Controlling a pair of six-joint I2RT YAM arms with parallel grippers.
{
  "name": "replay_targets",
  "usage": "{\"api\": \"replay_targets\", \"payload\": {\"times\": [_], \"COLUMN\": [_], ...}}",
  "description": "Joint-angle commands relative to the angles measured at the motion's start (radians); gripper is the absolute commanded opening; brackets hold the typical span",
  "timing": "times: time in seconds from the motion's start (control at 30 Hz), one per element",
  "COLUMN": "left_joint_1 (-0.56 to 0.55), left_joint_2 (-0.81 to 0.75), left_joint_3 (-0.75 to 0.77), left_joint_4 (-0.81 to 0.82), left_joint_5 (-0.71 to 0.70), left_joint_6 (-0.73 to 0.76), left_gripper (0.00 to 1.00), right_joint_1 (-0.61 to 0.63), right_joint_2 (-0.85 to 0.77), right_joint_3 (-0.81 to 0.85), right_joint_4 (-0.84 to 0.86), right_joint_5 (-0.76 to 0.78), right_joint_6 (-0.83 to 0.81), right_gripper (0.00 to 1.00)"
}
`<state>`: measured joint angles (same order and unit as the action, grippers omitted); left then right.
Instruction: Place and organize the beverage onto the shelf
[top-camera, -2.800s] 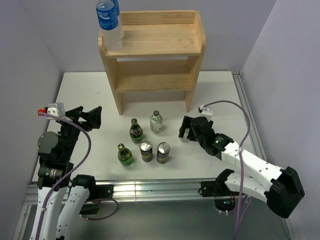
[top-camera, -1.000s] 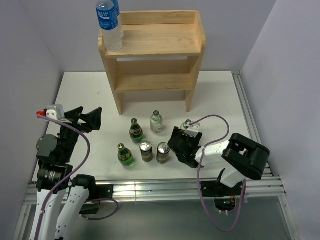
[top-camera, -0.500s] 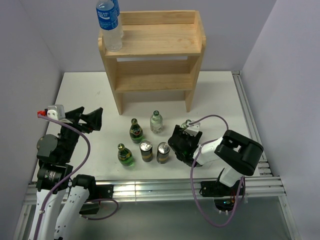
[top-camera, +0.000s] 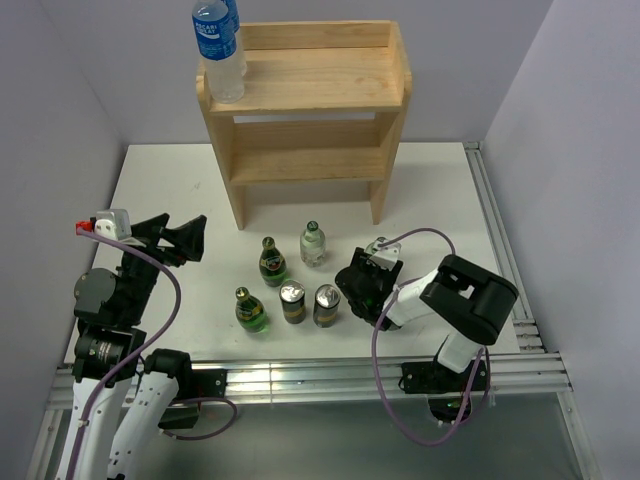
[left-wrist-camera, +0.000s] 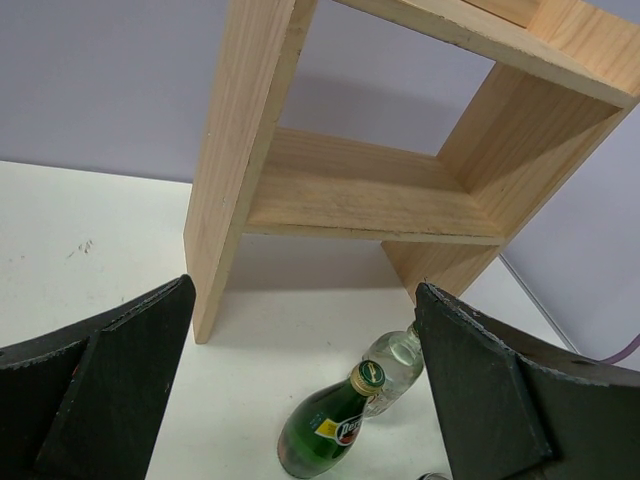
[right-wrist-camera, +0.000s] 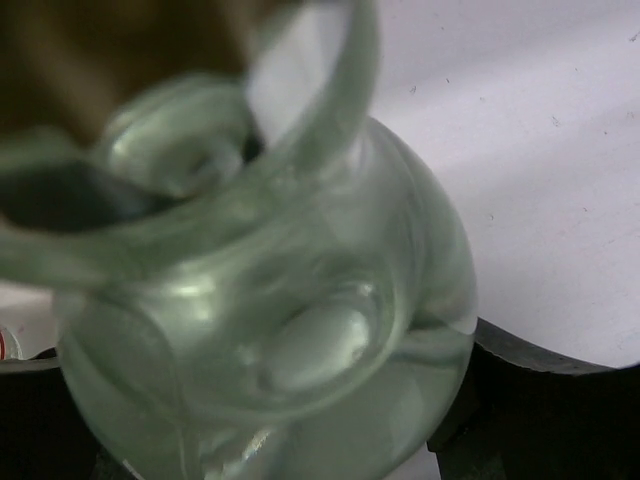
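The wooden shelf (top-camera: 305, 80) stands at the back of the table. On the white table in front of it stand a clear glass bottle (top-camera: 313, 243), two green bottles (top-camera: 272, 262) (top-camera: 250, 310) and two dark cans (top-camera: 291, 300) (top-camera: 326, 303). My right gripper (top-camera: 363, 285) is low on the table just right of the cans. In the right wrist view another clear glass bottle (right-wrist-camera: 300, 340) fills the space between my dark fingers (right-wrist-camera: 520, 400), which press on its sides. My left gripper (top-camera: 178, 240) hangs open at the left, well away from the drinks; its wrist view shows one green bottle (left-wrist-camera: 330, 430).
A taller plastic water bottle with a blue label (top-camera: 219, 50) stands on the shelf's top tier at the left corner. Another stands behind it, and the lower tier holds nothing. A metal rail (top-camera: 500, 240) runs along the table's right edge.
My right arm has folded in and shifted slightly left, and its gripper has narrowed onto the clear bottle. The left arm and the other drinks have not moved.
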<state>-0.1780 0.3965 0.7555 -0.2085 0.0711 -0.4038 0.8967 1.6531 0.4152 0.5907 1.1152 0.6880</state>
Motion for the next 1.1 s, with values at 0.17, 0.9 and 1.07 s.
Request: {"api": "replay_targets", "payload": {"times": [0.17, 0.9, 1.07], "left_joint_1": [-0.005, -0.003, -0.002], "left_joint_2": [0.005, -0.001, -0.007], "left_joint_3": [-0.002, 0.004, 0.004], "left_joint_4": [0.017, 0.012, 0.012], "left_joint_5": [-0.011, -0.034, -0.039], "left_joint_6": [0.023, 0.026, 0.028], "left_gripper": [0.99, 0.99, 0.99], "right_joint_1": [-0.008, 0.082, 0.082], "right_joint_2": [-0.027, -0.625, -0.664], "right_joint_3": [0.033, 0.385, 0.614], "right_joint_4": [-0.028, -0.670, -0.677], "right_joint_5": [0.020, 0.008, -0.070], "right_joint_6": [0.039, -0.114, -0.321], "right_gripper": [0.12, 0.00, 0.00]}}
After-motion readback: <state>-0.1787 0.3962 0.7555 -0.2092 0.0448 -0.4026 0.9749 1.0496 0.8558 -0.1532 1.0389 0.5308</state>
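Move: The right hand already has the clear bottle by its body, standing on the table. The shelf's middle is about 22 cm ahead, 14 cm left and 14 cm up; the other clear bottle is some 4 cm ahead and 13 cm left, the nearer can 10 cm back and 10 cm left, the dark green bottle level and 22 cm left. From the left hand, the held bottle lies about 8 cm ahead, 30 cm right and 30 cm down. Keeping its grip on the clear bottle's body, the right hand holds still briefly, eases back about 2 cm away from the shelf as it starts to rise, then lifts fast and nearly straight up some 22 cm, drifting a couple of centimetres left. On the way the wrist swings about 10 degrees counter-clockwise and tips the fingers slightly upward, and the hand is still climbing at the end, out in front and to the right of the shelf. ##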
